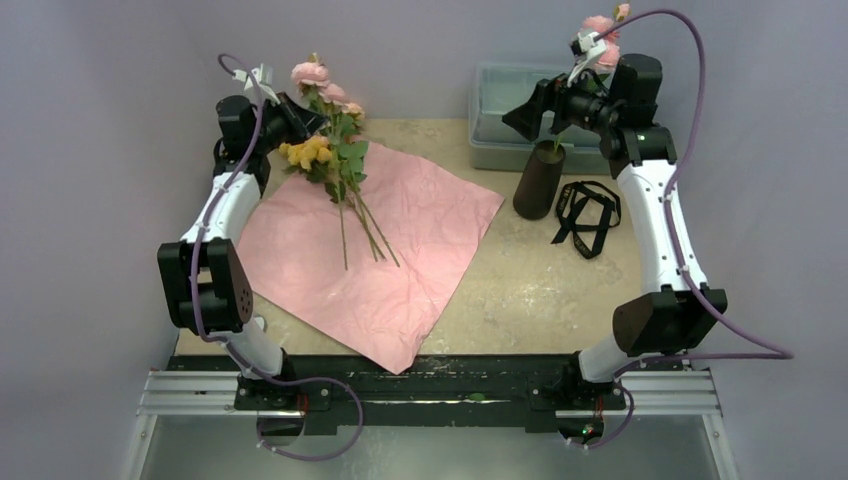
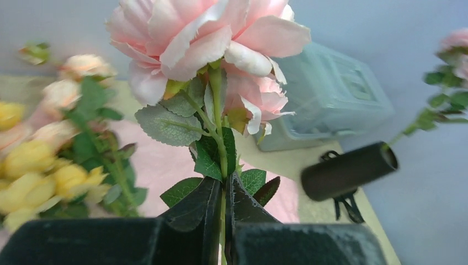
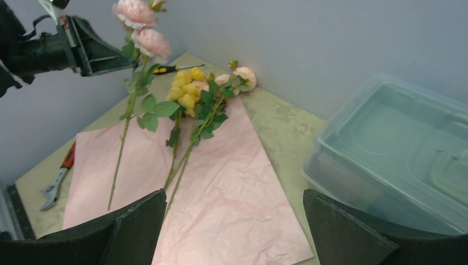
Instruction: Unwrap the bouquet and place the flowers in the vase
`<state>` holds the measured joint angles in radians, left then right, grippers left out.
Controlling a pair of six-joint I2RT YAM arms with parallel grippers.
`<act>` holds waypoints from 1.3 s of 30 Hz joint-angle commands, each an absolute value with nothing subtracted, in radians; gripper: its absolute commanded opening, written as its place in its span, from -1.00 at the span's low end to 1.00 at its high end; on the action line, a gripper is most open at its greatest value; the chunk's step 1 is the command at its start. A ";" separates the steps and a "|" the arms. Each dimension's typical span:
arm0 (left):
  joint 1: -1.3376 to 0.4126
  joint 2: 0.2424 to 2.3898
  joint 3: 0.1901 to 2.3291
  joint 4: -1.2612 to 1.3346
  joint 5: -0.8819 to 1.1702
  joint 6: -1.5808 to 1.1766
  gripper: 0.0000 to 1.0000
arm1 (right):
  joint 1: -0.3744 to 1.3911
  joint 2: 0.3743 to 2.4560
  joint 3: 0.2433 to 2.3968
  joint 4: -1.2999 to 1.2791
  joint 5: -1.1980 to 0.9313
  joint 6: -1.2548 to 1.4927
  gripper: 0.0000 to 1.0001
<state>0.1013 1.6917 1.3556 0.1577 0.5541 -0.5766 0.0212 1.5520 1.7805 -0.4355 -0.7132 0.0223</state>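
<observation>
The pink paper [image 1: 380, 250] lies spread flat on the table, with the black ribbon [image 1: 585, 215] off to the right. Several yellow and peach flowers [image 1: 335, 170] lie on the paper's far corner, also seen in the right wrist view [image 3: 193, 96]. My left gripper [image 1: 312, 118] [image 2: 227, 179] is shut on the green stem of a pink rose [image 2: 209, 38], held up above the paper with its stem [image 3: 118, 160] hanging down. The dark vase [image 1: 540, 180] [image 2: 347, 171] stands at the right with one pink flower [image 1: 600, 40] in it. My right gripper [image 1: 522, 112] [image 3: 234, 221] hangs open and empty above the vase.
A translucent lidded plastic box [image 1: 500, 100] [image 3: 397, 149] sits behind the vase against the back wall. A red-handled wrench lies left of the paper, and a yellow-handled tool [image 3: 171, 69] lies beyond the flowers. Walls close in the table on three sides.
</observation>
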 commanded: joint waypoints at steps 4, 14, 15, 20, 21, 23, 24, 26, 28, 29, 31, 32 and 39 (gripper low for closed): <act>-0.032 1.628 1.440 0.439 0.828 -0.663 -1.00 | 0.139 1.521 1.724 -0.433 -0.831 0.023 0.96; -0.152 1.715 1.473 1.035 0.914 -1.143 -1.00 | 0.247 1.532 1.673 -0.249 -0.982 0.271 0.77; -0.165 1.718 1.481 1.035 0.912 -1.148 -1.00 | 0.253 1.536 1.671 -0.225 -0.988 0.297 0.74; -0.239 1.721 1.507 1.003 0.939 -1.133 -1.00 | 0.267 1.560 1.677 -0.086 -1.014 0.450 0.50; -0.251 1.722 1.508 1.005 0.941 -1.137 -1.00 | 0.268 1.565 1.679 -0.052 -1.019 0.475 0.44; -0.265 1.724 1.508 1.009 0.943 -1.143 -1.00 | 0.275 1.574 1.682 -0.011 -1.028 0.520 0.39; -0.272 1.723 1.509 1.009 0.943 -1.145 -1.00 | 0.279 1.578 1.683 -0.004 -1.032 0.536 0.38; -0.284 1.719 1.506 1.008 0.937 -1.147 -1.00 | 0.290 1.586 1.681 0.036 -1.038 0.559 0.37; -0.295 1.719 1.511 1.000 0.936 -1.145 -1.00 | 0.297 1.587 1.672 0.062 -1.039 0.586 0.35; -0.297 1.720 1.512 0.995 0.936 -1.144 -1.00 | 0.299 1.588 1.665 0.084 -1.044 0.609 0.32; -0.303 1.723 1.512 0.999 0.939 -1.151 -1.00 | 0.302 1.588 1.650 0.123 -1.051 0.641 0.26; -0.306 1.723 1.512 1.002 0.941 -1.154 -1.00 | 0.304 1.589 1.649 0.129 -1.052 0.647 0.25; -0.316 1.723 1.509 0.992 0.945 -1.142 -1.00 | 0.311 1.623 1.654 0.219 -1.081 0.732 -0.08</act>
<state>-0.3096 1.7245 1.4685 0.9478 0.9375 -1.1412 0.3046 1.6051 1.6478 0.0982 -1.0409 0.6476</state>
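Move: The left hand already holds an upright pink rose by its stem, just below the blossoms. The right hand's open fingers, where it is taken, are some 45 cm to its right, 10 cm back and 14 cm higher. From the right hand, this stem lies mirrored: about 45 cm left, 10 ahead and 14 below. The vase is roughly 5 cm ahead, 7 right and 29 below the right hand. The yellow flowers lie about 7 cm ahead, 5 left and 23 below the left hand. Rightward, swinging back and rising, the left hand carries the rose about 23 cm across towards the right hand, turning some 50 degrees clockwise and keeping its pinch. Leftward and somewhat back, the right hand comes about 16 cm to meet the stem, turning counter-clockwise and rolling its left side up as its fingers narrow from wide to half open. Its touch on the stem can't be made out. ##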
